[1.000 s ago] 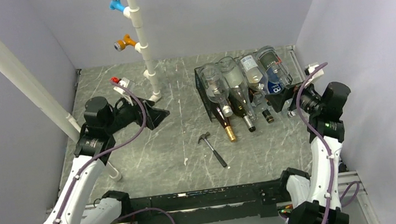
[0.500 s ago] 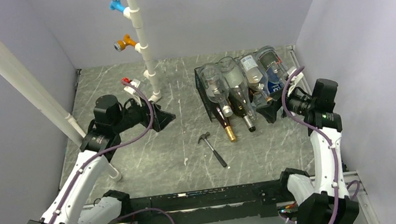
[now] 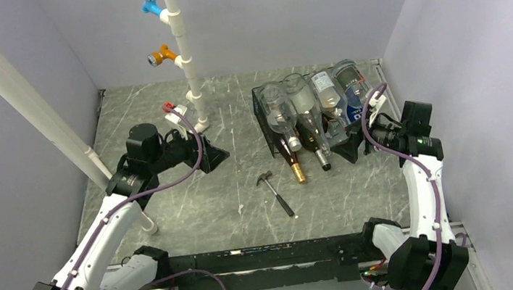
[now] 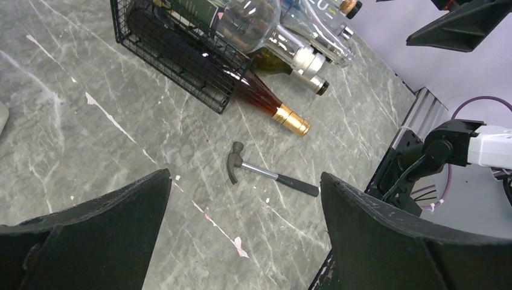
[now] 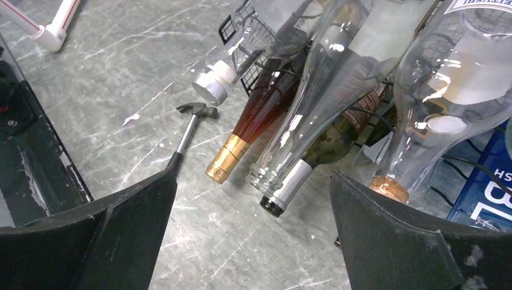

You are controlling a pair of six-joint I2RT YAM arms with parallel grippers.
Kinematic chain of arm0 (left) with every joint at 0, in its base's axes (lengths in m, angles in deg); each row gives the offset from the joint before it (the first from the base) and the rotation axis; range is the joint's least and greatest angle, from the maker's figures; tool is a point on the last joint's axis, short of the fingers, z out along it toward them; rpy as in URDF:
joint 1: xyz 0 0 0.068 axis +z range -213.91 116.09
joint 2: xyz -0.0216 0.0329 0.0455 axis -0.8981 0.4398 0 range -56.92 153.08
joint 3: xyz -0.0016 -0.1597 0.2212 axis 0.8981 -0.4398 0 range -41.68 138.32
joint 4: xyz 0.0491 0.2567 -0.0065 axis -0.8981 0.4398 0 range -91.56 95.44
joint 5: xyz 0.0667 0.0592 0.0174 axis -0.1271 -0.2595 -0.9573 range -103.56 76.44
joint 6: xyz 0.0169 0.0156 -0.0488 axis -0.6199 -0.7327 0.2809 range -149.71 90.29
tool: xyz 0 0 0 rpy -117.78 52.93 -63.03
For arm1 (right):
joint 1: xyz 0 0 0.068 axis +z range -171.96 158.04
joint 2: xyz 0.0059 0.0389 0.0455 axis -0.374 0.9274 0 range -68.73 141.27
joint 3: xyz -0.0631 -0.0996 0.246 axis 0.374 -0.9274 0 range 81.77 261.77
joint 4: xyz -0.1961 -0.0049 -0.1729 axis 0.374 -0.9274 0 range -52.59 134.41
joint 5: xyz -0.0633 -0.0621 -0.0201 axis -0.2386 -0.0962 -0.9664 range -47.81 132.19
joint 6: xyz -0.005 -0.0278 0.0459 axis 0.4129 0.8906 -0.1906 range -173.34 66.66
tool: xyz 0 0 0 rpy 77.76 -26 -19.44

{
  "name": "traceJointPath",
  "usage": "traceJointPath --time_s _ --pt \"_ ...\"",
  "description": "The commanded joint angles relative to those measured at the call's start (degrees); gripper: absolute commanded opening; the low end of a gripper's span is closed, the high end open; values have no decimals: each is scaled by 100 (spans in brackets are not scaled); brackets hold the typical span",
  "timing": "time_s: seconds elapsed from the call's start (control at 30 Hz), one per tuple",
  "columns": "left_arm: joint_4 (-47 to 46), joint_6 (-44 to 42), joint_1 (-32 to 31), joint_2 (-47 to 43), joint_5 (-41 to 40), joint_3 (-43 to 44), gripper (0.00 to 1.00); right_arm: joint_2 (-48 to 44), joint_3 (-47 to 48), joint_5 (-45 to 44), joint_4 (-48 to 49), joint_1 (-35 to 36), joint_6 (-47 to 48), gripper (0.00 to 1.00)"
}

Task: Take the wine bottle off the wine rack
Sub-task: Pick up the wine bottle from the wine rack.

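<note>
The black wire wine rack [image 3: 261, 108] [image 4: 175, 54] [image 5: 228, 24] stands at the back right and holds several bottles lying necks toward me. From its lower tier stick out an amber wine bottle [image 3: 293, 162] [image 4: 259, 96] [image 5: 253, 130] with a gold foil cap and a dark green one [image 5: 302, 169] with a silver capsule. Clear glass bottles [image 3: 277, 110] lie on top. My right gripper [image 3: 345, 151] [image 5: 253, 174] is open, just in front of the necks, holding nothing. Open too, my left gripper [image 3: 215, 157] [image 4: 244, 175] hovers over the table left of the rack.
A small hammer [image 3: 275, 192] [image 4: 265, 174] [image 5: 190, 130] lies on the marble table in front of the rack. A white pipe stand [image 3: 186, 65] with blue and orange fittings rises at the back centre. A slanted white pole [image 3: 14, 92] runs along the left. Walls close in on three sides.
The right arm swung in, bringing its gripper left and down to the bottle necks. The left gripper moved right, toward the table's middle. Both stayed open.
</note>
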Motion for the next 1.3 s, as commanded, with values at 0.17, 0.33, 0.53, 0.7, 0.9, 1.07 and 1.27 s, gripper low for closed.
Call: traceJointPath --time_s 0.17,0.33,0.53,0.7,0.9,1.07,1.27 --pt "-4 -42 -31 103 63 255 99 141 352 139 -258 176 406 100" --pt "44 -5 -74 151 103 284 99 354 884 -678 -667 942 430 100" --pt "142 -55 -84 96 30 335 99 794 1791 -1552 -1064 1919 93 100" --pt "165 -36 -84 132 16 353 99 1156 2222 -1944 -966 2400 -599 100" --pt "174 -20 -84 155 -7 354 99 1588 2412 -2483 -745 2858 -1592 100" --pt "176 -27 -84 172 -15 354 99 1753 2191 -2840 -425 3069 -2377 100" --pt "189 -49 -84 169 -50 354 99 1977 2078 -3466 55 3274 -3705 100"
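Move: Up ahead-left of the right hand, the gold-necked wine bottle has its middle about 15 cm forward, 15 cm left and 13 cm below; its neck slopes back to within roughly 3 cm forward and 10 cm left. The white-capped clear bottle lies above it, some 18 cm forward and 14 cm left; the long clear bottle is about 17 cm forward, 5 cm left. From the left hand, the wine bottle is some 16 cm forward, 17 cm right. Sweeping left about 10 cm with its fingers wide open, the right hand arcs up nearly 4 cm past the long clear bottle's neck and sinks back to its starting height, easing some 3.5 cm forward towards the wine bottle's gold neck. As it comes down the wrist tips the fingers about 20 degrees further downwards; no touch can be made out. ##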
